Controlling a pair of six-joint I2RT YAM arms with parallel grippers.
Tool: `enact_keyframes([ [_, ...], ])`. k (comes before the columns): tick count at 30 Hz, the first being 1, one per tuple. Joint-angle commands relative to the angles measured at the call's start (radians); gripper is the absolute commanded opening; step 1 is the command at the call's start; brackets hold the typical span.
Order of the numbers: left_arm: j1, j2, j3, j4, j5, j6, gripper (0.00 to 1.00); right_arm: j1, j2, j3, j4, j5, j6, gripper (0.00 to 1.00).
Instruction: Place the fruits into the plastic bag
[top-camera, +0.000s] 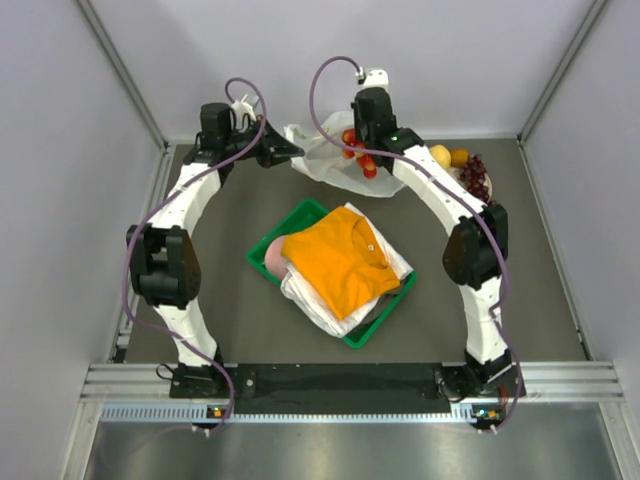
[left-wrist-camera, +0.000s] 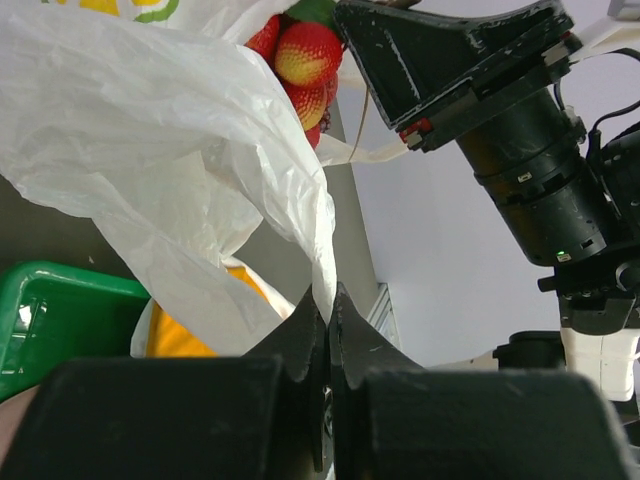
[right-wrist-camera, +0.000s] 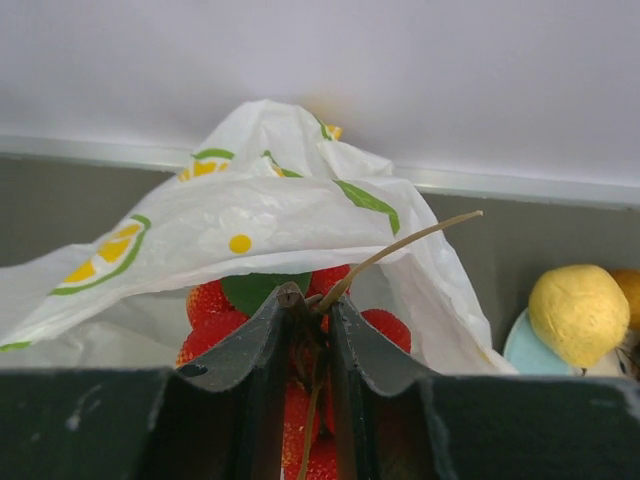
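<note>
The white plastic bag (top-camera: 325, 160) with citrus prints lies at the back of the table. My left gripper (left-wrist-camera: 328, 300) is shut on the bag's (left-wrist-camera: 150, 150) edge and holds it up. My right gripper (right-wrist-camera: 313, 300) is shut on the stem (right-wrist-camera: 420, 240) of a red strawberry bunch (right-wrist-camera: 205, 300), which hangs at the bag's (right-wrist-camera: 260, 220) mouth under its raised flap. The strawberries (top-camera: 358, 150) also show from above. A yellow pear-like fruit (top-camera: 440, 155), a small orange (top-camera: 459, 157) and dark grapes (top-camera: 476, 177) sit to the right of the bag.
A green tray (top-camera: 262, 250) in the middle of the table holds folded orange (top-camera: 335, 260) and white clothes and a pink rounded item (top-camera: 275, 260). The pear (right-wrist-camera: 578, 312) rests on a pale plate (right-wrist-camera: 520, 345). Walls stand close behind the bag.
</note>
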Motion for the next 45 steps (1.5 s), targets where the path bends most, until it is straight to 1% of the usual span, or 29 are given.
enact_keyframes([
  [1, -0.016, -0.056, 0.006, 0.05, 0.029, -0.007, 0.0, 0.006, 0.005, 0.02, 0.173, -0.051, 0.046, 0.0],
  [4, -0.024, -0.049, 0.016, 0.051, 0.041, -0.007, 0.0, 0.013, 0.029, 0.023, 0.19, -0.093, 0.06, 0.0],
  [8, -0.035, -0.043, 0.023, 0.074, 0.056, -0.027, 0.0, 0.026, 0.063, 0.023, 0.17, -0.142, 0.066, 0.0],
  [11, -0.038, -0.041, 0.017, 0.134, 0.067, -0.078, 0.0, 0.031, 0.086, 0.001, 0.133, -0.174, 0.071, 0.0],
  [13, -0.04, -0.038, 0.013, 0.207, 0.076, -0.113, 0.0, 0.033, 0.091, -0.031, 0.112, -0.189, 0.08, 0.0],
  [17, -0.041, -0.039, 0.007, 0.289, 0.084, -0.19, 0.0, 0.036, 0.086, -0.087, 0.095, -0.225, 0.079, 0.0],
  [20, -0.043, -0.036, 0.0, 0.321, 0.09, -0.214, 0.0, 0.036, 0.094, -0.108, 0.079, -0.254, 0.079, 0.0],
  [25, -0.043, -0.039, -0.015, 0.332, 0.089, -0.224, 0.0, 0.042, 0.106, -0.109, 0.042, -0.278, 0.073, 0.0],
  [30, -0.04, -0.039, -0.016, 0.277, 0.067, -0.198, 0.0, 0.04, 0.1, -0.114, 0.019, -0.248, 0.073, 0.0],
  [31, -0.038, -0.039, -0.017, 0.257, 0.064, -0.195, 0.0, 0.042, 0.097, -0.111, 0.016, -0.243, 0.071, 0.04],
  [33, -0.036, -0.038, -0.015, 0.235, 0.053, -0.182, 0.0, 0.04, 0.094, -0.106, 0.013, -0.238, 0.071, 0.16],
  [34, -0.035, -0.038, -0.016, 0.219, 0.052, -0.178, 0.0, 0.042, 0.089, -0.106, 0.01, -0.241, 0.074, 0.25],
  [37, -0.029, -0.036, -0.017, 0.188, 0.041, -0.161, 0.0, 0.042, 0.076, -0.106, 0.007, -0.252, 0.074, 0.4],
  [45, -0.02, -0.033, -0.018, 0.151, 0.032, -0.136, 0.0, 0.042, 0.028, -0.127, -0.014, -0.28, 0.03, 0.59],
])
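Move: The strawberry bunch I hold by its stem in my right hand hangs about 8 cm below my fingertips and 3 cm back. The bag's pocket it goes into is some 7 cm back, 3 cm left and 19 cm down. The yellow fruit stands roughly 22 cm to my right, level ahead and 24 cm down; the orange cloth is 30 cm back, 4 cm left. From my left hand, still pinching the bag's rim, that pocket lies about 11 cm right, level ahead, 21 cm down. I carry the bunch left over the bag with a slight lift, then lower my right hand about 12 cm, drawing back a little as the fingers tip down some 15 degrees; once it settles inside the bag's mouth I open the fingers. My left hand keeps its pinch on the rim, shifts slightly right and hoists it about 4 cm, then eases part of the way down. ##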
